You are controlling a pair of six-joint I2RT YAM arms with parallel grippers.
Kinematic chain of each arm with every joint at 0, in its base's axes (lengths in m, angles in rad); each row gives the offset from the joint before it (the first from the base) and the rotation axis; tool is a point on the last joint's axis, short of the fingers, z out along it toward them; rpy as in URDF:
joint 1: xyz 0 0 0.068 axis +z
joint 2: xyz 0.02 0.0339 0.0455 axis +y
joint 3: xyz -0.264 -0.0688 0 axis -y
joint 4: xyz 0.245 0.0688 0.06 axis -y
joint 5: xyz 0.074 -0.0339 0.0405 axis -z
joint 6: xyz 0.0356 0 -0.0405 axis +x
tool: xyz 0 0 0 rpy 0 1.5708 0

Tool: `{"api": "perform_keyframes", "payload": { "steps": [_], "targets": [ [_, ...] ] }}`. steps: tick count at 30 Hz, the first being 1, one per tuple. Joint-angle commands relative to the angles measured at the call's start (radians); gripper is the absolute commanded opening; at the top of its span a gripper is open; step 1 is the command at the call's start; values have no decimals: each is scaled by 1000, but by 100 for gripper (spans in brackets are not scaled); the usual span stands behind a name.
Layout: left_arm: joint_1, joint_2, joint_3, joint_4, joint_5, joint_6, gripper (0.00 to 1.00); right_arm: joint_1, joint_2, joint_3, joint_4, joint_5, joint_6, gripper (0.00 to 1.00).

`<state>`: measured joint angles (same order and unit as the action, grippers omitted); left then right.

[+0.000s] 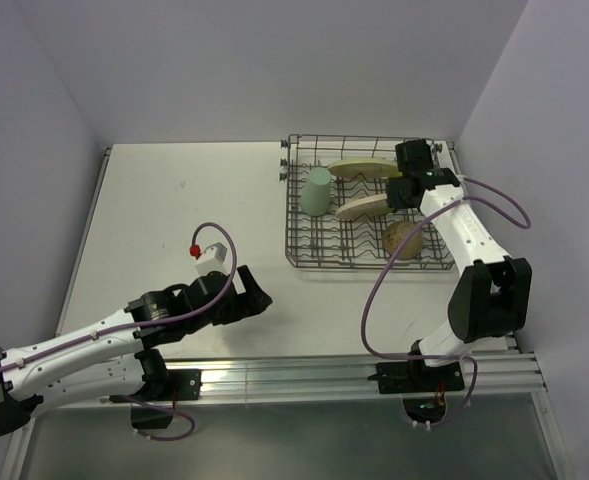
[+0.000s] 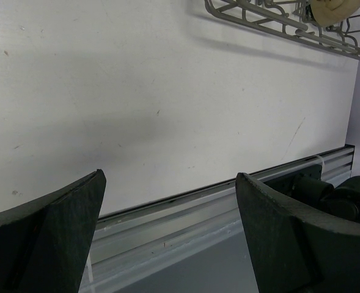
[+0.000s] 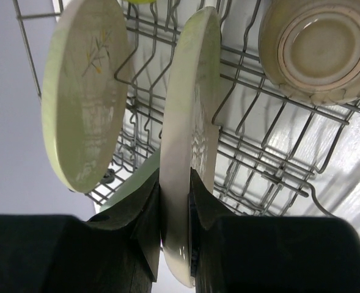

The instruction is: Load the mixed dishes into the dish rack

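The grey wire dish rack [image 1: 319, 245] stands at the back right of the table. My right gripper [image 1: 402, 192] is shut on the rim of a cream plate [image 1: 366, 207], held on edge among the tines; the right wrist view shows the fingers [image 3: 175, 177] clamped on this plate [image 3: 192, 110]. The other cream plate [image 1: 362, 168] with a leaf sprig stands beside it [image 3: 82, 91]. A mint-green cup [image 1: 317, 190] and an upturned small bowl [image 1: 402, 240] sit in the rack. The dark cup is out of view. My left gripper [image 1: 254, 297] is open and empty over the table [image 2: 170, 176].
An aluminium rail [image 1: 354, 370] runs along the table's near edge, also in the left wrist view [image 2: 198, 213]. A white block with a red tip [image 1: 206, 252] rides on the left arm. Walls close in behind and right of the rack.
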<state>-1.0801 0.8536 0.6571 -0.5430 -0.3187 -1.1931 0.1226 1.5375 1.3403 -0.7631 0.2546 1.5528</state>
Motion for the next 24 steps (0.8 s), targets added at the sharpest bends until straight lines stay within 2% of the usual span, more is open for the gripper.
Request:
{"api": "perform_keyframes", "payload": {
  "steps": [1, 5, 8, 14, 15, 16, 24],
  "targets": [
    [6, -7, 33, 20, 4, 7, 95, 32, 9, 69, 145, 40, 23, 9],
    [6, -11, 30, 17, 7, 6, 95, 58, 21, 73, 148, 49, 30, 15],
    [5, -25, 27, 11, 6, 1, 95, 72, 27, 71, 142, 63, 33, 23],
    [5, -54, 15, -5, 3, -10, 95, 86, -7, 24, 162, 90, 23, 56],
    [6, -57, 13, -6, 3, -10, 95, 91, -19, 19, 165, 94, 20, 65],
    [5, -57, 13, -8, 6, -11, 95, 92, -23, 14, 153, 100, 21, 68],
    [6, -59, -1, 8, 18, -19, 94, 95, -118, -64, 160, 124, 0, 72]
  ]
}}
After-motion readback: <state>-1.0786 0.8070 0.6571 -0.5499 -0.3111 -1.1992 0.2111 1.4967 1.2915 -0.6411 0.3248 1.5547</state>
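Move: The right hand grips the held plate near its upper right part; the plate's middle lies about 3 cm left, 1 cm back and 7 cm below. The other plate stands some 8 cm ahead and 6 cm left, the green cup 18 cm left and 2 cm ahead, the brown bowl 10 cm back and 3 cm right, all lower. From the left hand the held plate is roughly 23 cm ahead and 28 cm right. The right hand shifts about 3 cm left, opening to release the plate, and rises some 1.5 cm. ##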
